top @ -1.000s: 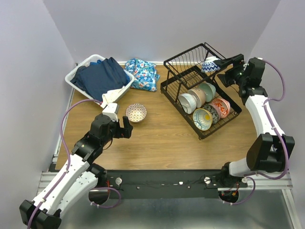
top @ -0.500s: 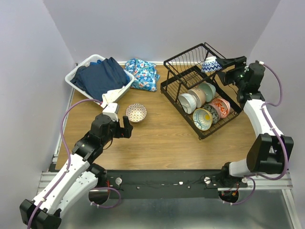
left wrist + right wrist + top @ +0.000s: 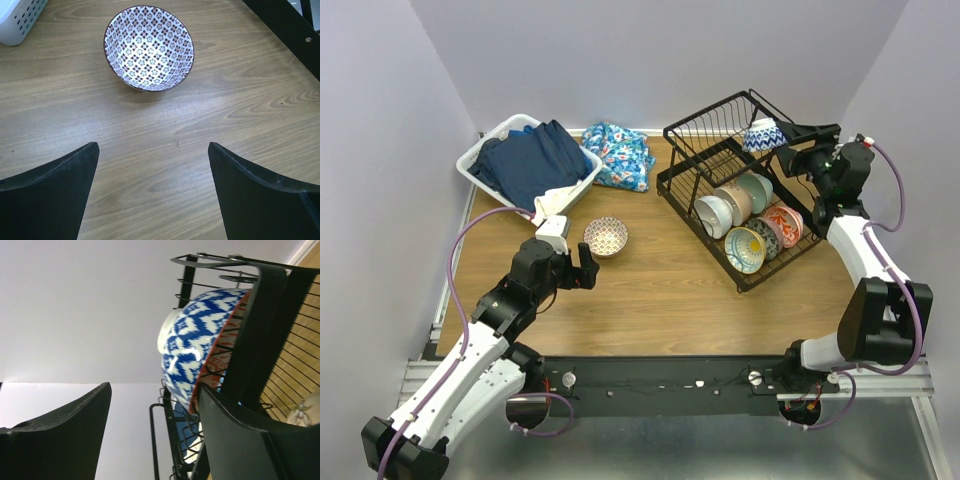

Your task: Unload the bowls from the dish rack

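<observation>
The black wire dish rack (image 3: 682, 185) stands at the back right. Its lower tier holds several bowls on edge, among them white (image 3: 713, 215), mint green (image 3: 756, 191), yellow with a teal rim (image 3: 745, 250) and red-orange (image 3: 786, 225). A blue-white bowl (image 3: 761, 137) (image 3: 189, 347) leans in the upper tier. My right gripper (image 3: 788, 133) (image 3: 152, 390) is open at that bowl's rim: one finger on the red-orange inner side, the other well clear of the outer wall. A beige patterned bowl (image 3: 606, 237) (image 3: 148, 47) sits upright on the table. Just short of it, my left gripper (image 3: 585, 268) (image 3: 152, 145) is open and empty.
A white plastic laundry basket (image 3: 480, 158) (image 3: 15, 20) with dark blue clothes sits at the back left. A floral cloth (image 3: 620, 152) lies beside it. Walls close in behind and at both sides. Bare wood (image 3: 660, 280) lies between the rack and my left arm.
My right gripper has tilted up slightly at the blue-white bowl and its jaws have narrowed. The left arm and the beige bowl have not moved.
</observation>
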{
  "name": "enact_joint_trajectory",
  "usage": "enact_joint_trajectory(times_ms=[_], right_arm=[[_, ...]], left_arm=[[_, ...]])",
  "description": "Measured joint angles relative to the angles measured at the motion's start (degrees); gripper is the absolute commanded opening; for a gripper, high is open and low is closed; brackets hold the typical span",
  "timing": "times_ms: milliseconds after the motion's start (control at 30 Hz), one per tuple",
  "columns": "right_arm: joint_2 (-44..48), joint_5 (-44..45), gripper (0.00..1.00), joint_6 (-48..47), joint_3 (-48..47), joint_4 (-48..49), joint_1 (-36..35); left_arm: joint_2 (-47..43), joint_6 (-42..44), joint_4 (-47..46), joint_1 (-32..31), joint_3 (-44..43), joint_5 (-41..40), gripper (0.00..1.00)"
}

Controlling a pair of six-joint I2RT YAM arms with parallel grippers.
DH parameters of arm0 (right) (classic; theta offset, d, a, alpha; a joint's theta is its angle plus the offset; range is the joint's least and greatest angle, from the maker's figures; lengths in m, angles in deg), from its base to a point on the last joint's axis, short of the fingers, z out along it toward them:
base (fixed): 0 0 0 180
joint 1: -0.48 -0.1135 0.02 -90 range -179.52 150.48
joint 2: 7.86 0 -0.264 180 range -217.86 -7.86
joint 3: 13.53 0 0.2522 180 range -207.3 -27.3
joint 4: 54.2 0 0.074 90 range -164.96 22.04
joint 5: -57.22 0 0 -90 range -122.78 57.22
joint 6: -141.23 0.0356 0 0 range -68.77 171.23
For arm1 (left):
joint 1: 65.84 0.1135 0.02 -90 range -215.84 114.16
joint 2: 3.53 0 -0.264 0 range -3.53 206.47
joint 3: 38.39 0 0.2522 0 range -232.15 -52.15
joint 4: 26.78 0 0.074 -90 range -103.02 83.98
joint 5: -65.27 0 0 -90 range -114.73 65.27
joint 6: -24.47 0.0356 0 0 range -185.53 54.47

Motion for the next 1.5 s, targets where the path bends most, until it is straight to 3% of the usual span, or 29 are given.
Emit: enact_joint_trajectory(times_ms=[500, 933, 1167, 1500], right_arm=[[-0.4, 0.8, 0.71, 4.5, 2.3, 6.6, 0.0], [-4.1, 1.5, 0.55, 7.2, 3.8, 13.0, 0.0], [-5.8, 1.5, 0.52, 8.1, 3.8, 15.9, 0.0], [-8.2, 1.4, 0.28, 9.5, 3.8, 18.7, 0.0]], left_arm=[[0.4, 0.0, 0.0, 0.0, 0.0, -0.3, 0.99], [0.6, 0.0, 0.0, 0.0, 0.0, -0.5, 0.99], [0.8, 0.0, 0.0, 0.0, 0.0, -0.5, 0.99], [0.9, 0.0, 0.0, 0.0, 0.0, -1.3, 0.99]])
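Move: The blue-and-white bowl, tipped mouth-down in the upper rack, has its middle about 4 cm ahead of the right gripper, 5 cm to its left and 1 cm lower. Below in the lower rack, some 17 cm down, the green bowl lies about 5 cm left and 2 cm back, the red bowl roughly 2 cm right and 10 cm back. From the left gripper the blue-and-white bowl is about 27 cm ahead, 46 cm right and 13 cm up. Lift the right gripper a centimetre at first, then ease it forward about 2.5 cm while sinking so that it ends some 1.5 cm lower than it began, bringing the fingertips to the near rim of the blue-and-white bowl. Keep rolling the wrist so its left side rises, roughly 10 degrees, and close the fingers from wide to about a third open, one outside the bowl and one inside its rim. ##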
